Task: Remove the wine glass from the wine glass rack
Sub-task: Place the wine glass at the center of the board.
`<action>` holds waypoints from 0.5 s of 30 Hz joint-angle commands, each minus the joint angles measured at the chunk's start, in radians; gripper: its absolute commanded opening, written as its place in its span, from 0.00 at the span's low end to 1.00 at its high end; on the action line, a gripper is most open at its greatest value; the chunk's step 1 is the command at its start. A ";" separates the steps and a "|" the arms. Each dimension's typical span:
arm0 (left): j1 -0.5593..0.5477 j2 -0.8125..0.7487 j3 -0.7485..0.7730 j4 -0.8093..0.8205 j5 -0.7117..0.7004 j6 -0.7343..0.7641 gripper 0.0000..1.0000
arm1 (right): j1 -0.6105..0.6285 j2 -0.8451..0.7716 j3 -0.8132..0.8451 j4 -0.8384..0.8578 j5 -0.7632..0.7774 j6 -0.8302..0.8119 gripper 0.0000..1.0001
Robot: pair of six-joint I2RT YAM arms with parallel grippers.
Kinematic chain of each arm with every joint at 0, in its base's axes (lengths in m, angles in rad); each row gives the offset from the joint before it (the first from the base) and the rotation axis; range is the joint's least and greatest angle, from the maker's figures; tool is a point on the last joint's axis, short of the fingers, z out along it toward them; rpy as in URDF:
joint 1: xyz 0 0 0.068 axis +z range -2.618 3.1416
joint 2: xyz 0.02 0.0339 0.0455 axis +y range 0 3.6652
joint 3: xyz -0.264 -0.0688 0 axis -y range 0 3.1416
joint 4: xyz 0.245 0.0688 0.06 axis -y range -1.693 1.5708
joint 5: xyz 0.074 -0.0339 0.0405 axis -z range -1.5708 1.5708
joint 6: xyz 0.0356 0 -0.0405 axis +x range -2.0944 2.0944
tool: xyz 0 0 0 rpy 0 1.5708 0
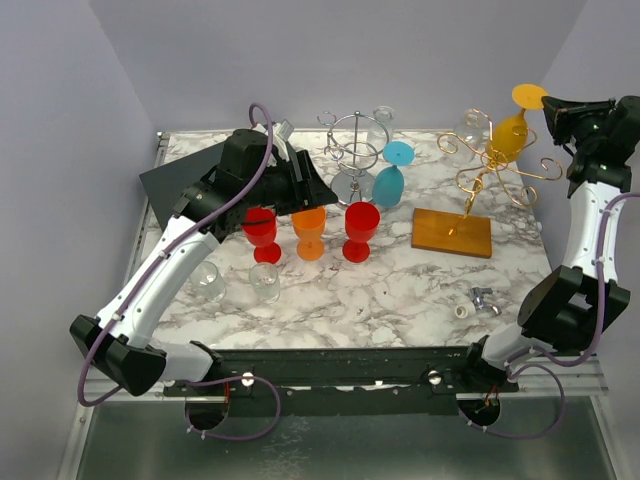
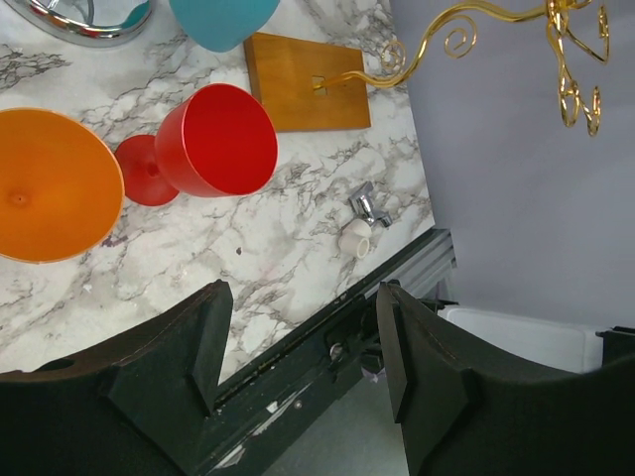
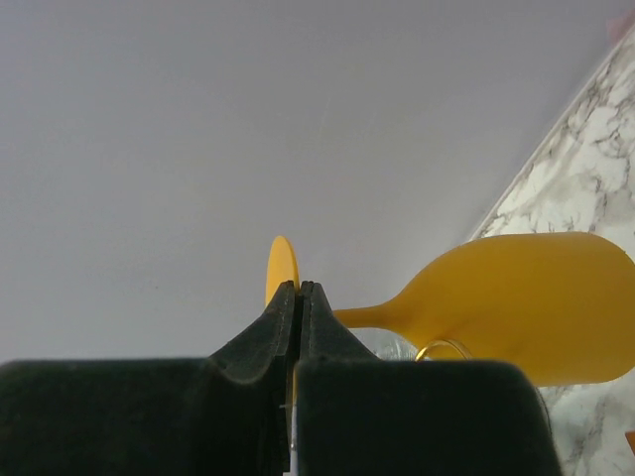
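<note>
A yellow wine glass hangs upside down and tilted at the top of the gold wire wine glass rack, which stands on a wooden base. My right gripper is shut on the edge of the glass's round foot. In the right wrist view its bowl lies to the right, with a gold ring of the rack just below it. My left gripper hovers open and empty over the coloured glasses; its fingers frame bare table.
A silver rack at the back carries a blue glass and a clear one. Two red glasses and an orange one stand mid-table. Two clear glasses sit near the front left, and small metal parts near the front right.
</note>
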 commanded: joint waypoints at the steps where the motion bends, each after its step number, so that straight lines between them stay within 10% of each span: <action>1: 0.006 0.011 0.062 0.022 0.010 -0.010 0.66 | 0.022 -0.018 0.043 0.110 0.117 -0.019 0.01; 15: 0.022 0.065 0.213 0.050 0.009 -0.017 0.67 | 0.086 -0.079 0.176 0.231 0.173 -0.072 0.01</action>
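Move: The yellow wine glass, already pinched by its stem close to the foot, hangs upside down with its middle some 7 cm below and 3 cm left of the right hand. The wine glass rack's hub is about 6 cm left, 2 cm back and 12 cm below that hand; the hanging clear glass lies roughly 8 cm ahead, 12 cm left and 14 cm below. From the left hand, the yellow wine glass is about 20 cm ahead and 40 cm right, near its height. The yellow wine glass is drawn up and away from the rack's gold rings by the right hand, slowly at first and then faster, about 9 cm in all, the closed fingers keeping hold of the stem while they tip upward some 15 degrees. The empty left hand also rises about 5 cm with its fingers staying open. ##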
